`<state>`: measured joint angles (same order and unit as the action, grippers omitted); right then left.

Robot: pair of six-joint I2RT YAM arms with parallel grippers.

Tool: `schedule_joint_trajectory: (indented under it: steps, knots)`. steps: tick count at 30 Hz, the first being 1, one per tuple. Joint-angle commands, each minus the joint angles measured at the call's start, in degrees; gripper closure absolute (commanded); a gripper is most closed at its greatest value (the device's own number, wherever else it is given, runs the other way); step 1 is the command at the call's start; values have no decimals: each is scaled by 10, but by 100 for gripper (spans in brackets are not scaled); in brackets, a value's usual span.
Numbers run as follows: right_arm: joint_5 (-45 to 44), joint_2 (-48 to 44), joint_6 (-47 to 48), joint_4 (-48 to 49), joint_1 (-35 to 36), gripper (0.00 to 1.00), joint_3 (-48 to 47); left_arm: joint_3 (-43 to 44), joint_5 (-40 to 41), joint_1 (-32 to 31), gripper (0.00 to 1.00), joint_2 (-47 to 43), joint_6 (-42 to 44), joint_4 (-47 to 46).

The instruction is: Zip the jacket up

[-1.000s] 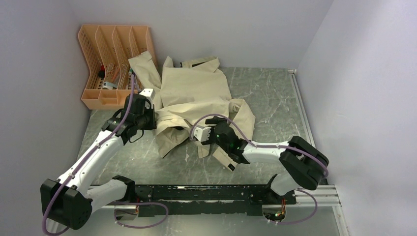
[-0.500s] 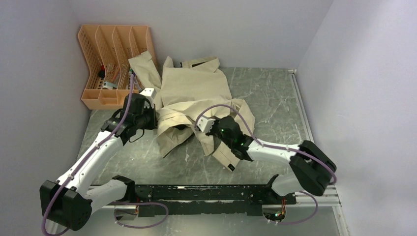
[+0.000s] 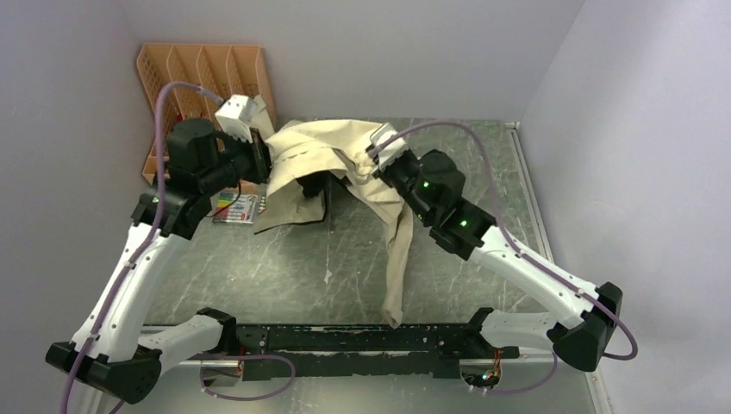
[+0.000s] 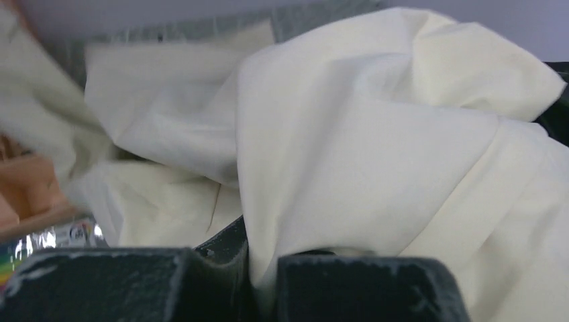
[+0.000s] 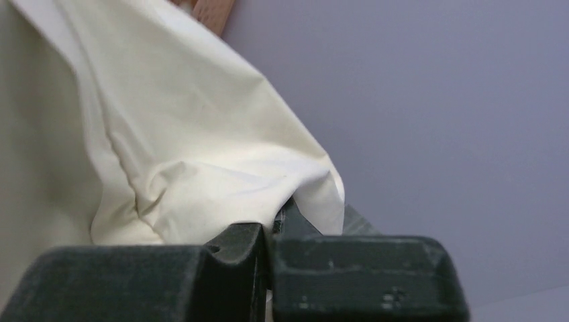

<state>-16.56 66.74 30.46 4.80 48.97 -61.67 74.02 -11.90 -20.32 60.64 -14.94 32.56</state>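
Note:
The beige jacket (image 3: 315, 151) hangs bunched in the air between my two grippers, above the back of the table. A long sleeve (image 3: 396, 259) dangles down toward the front rail. Dark lining (image 3: 312, 186) shows in the gap under the raised fabric. I cannot make out the zipper. My left gripper (image 3: 265, 161) is shut on a fold at the jacket's left side; in the left wrist view cream cloth (image 4: 376, 154) is pinched in that gripper (image 4: 263, 275). My right gripper (image 3: 371, 166) is shut on the right side, and the right wrist view has fabric (image 5: 188, 134) squeezed in it (image 5: 268, 248).
An orange slotted rack (image 3: 203, 69) stands at the back left, just behind my left wrist. A colourful packet (image 3: 237, 208) lies on the marbled table (image 3: 483, 164) below the left gripper. Grey walls close in on three sides. The black base rail (image 3: 362, 339) runs along the near edge.
The right gripper shut on the jacket. Both arms then lifted it off the table and toward the back, so it hangs with a sleeve dangling. The packet beneath is uncovered.

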Motion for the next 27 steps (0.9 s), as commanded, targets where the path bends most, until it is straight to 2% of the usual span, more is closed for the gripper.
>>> schedule_joint_trajectory:
  steps: [1, 7, 15, 23, 27]
  knots:
    - [-13, -6, -68, -61, 0, 100, -102, 103, -72, 4, 92, 9, 10, -8]
    - [-16, -4, -137, -104, 0, 100, -235, 260, -86, 4, 92, 42, 21, 25]
    - [5, 5, -170, -200, 0, 100, -415, 452, -100, 4, 92, 70, 19, 43]
    - [-6, 16, -189, -277, 0, 100, -566, 545, -162, 4, 92, 75, -11, -3]
    - [-63, -2, -189, -286, 0, 100, -563, 528, -146, 4, 92, 62, -42, -10]
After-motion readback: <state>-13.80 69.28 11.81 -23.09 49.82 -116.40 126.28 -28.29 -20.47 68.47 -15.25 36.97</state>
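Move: Both hands already pinch the jacket. Its bunched body lies about 12 cm to the left hand's right, 2 cm back and 15 cm below; from the right hand it is some 12 cm to the left, 2 cm back and 16 cm below. Counted from the left hand, the orange rack stands roughly 18 cm ahead, 22 cm left and 27 cm down, and the marker pack 12 cm left, 2 cm ahead and 32 cm down. Fast and steeply up go both hands together, each rising about 30 cm while keeping its pinch on the jacket, then easing off and drawing back some 10 cm towards the bases. The right hand also swings out to its right, spreading the cloth, and rolls left side up; the left hand's fingers tip upward by nearly 40 degrees. ##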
